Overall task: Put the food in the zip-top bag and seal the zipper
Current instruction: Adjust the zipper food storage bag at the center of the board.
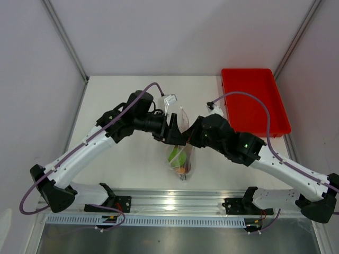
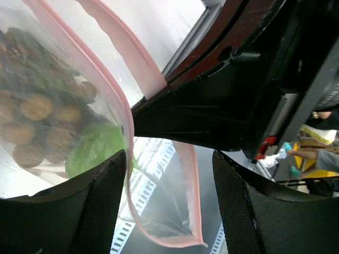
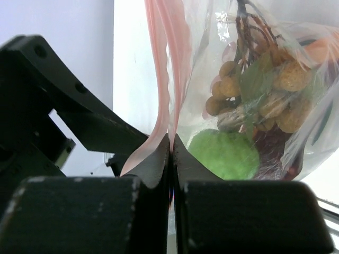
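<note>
The clear zip-top bag (image 1: 184, 119) hangs lifted between both grippers at the table's middle. Inside it are the tan round fruits (image 3: 275, 100), the green round fruit (image 3: 225, 153) and a dark reddish piece (image 3: 271, 144); I cannot pick out the green onion. My right gripper (image 3: 171, 145) is shut on the pink zipper strip (image 3: 168, 69). My left gripper (image 2: 169, 206) is open, its fingers (image 2: 95, 211) on either side of the bag's mouth corner, where the zipper (image 2: 139, 55) gapes. In the top view the left gripper (image 1: 176, 136) and right gripper (image 1: 192, 138) meet at the bag.
A red plastic tray (image 1: 254, 100) stands at the back right. A small white object (image 1: 169, 100) is mounted on the left wrist. A metal rail (image 1: 175, 203) runs along the near edge.
</note>
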You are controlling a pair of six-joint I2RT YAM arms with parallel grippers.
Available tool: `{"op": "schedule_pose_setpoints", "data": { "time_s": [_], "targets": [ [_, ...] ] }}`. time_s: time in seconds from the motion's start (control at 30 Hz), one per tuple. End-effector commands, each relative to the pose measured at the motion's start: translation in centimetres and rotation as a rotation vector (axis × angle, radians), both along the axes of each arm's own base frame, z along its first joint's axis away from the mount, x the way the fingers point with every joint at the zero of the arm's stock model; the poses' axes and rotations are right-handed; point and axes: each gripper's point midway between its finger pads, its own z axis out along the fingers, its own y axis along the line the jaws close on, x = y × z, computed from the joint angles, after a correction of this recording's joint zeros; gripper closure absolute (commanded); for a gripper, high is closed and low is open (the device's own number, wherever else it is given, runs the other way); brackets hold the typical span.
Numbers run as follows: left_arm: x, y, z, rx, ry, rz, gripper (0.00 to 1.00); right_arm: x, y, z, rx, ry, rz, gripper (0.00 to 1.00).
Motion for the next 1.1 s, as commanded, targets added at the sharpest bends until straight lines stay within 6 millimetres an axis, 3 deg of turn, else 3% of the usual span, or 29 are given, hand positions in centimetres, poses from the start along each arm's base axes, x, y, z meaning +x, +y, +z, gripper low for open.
{"op": "schedule_pose_setpoints", "data": {
  "time_s": [0.0, 0.33, 0.47, 0.57, 0.73, 0.77, 0.8, 0.83, 0.97, 1.07],
  "targets": [
    [-0.4, 0.0, 0.7, 0.017, -0.080, 0.012, 0.31, 1.2, 0.7, 3.3, 0.107, -0.043, -0.096, 1.00],
    [-0.1, 0.4, -0.9, 0.131, -0.172, 0.100, 0.33, 1.2, 1.5, 3.3, 0.159, -0.007, -0.133, 1.00],
    [0.8, 0.9, -2.1, 0.205, -0.194, 0.152, 0.41, 1.3, 0.9, 3.1, 0.163, -0.004, -0.175, 1.00],
    [1.1, 1.0, -3.0, 0.239, -0.197, 0.175, 0.54, 1.2, 0.9, 3.2, 0.186, 0.005, -0.184, 1.00],
    [1.5, 0.8, -4.0, 0.264, -0.196, 0.180, 0.72, 1.1, 1.0, 2.8, 0.183, 0.017, -0.181, 0.91],
    [1.5, 0.7, -4.0, 0.264, -0.196, 0.175, 0.85, 1.1, 1.1, 2.7, 0.178, 0.015, -0.179, 0.89],
    [1.4, 0.6, -4.0, 0.264, -0.195, 0.169, 0.90, 1.1, 1.0, 2.7, 0.173, 0.010, -0.177, 0.86],
    [1.3, 0.5, -4.1, 0.265, -0.190, 0.156, 0.98, 1.2, 0.9, 2.9, 0.168, 0.003, -0.181, 0.78],
    [1.1, 0.4, -4.3, 0.275, -0.181, 0.132, 0.99, 1.6, -0.2, 3.6, 0.132, -0.047, -0.176, 0.58],
    [0.8, 0.4, -3.2, 0.235, -0.185, 0.103, 1.00, 1.9, -1.6, 3.8, 0.063, -0.062, -0.136, 0.45]
  ]
}}
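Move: The bag's zipper rim, pinched in the right fingertips, lies about 3 cm below the open left hand and 2 cm to its right, level with it fore and aft. The green vegetable inside the bag is roughly 2 cm back and 8 cm below the left hand, neither left nor right; the orange piece near the bag's bottom is about 6 cm back, straight in line and 12 cm below the left hand. The left hand sinks about 5 cm and pinches the zipper rim beside the right fingertips, which open. ##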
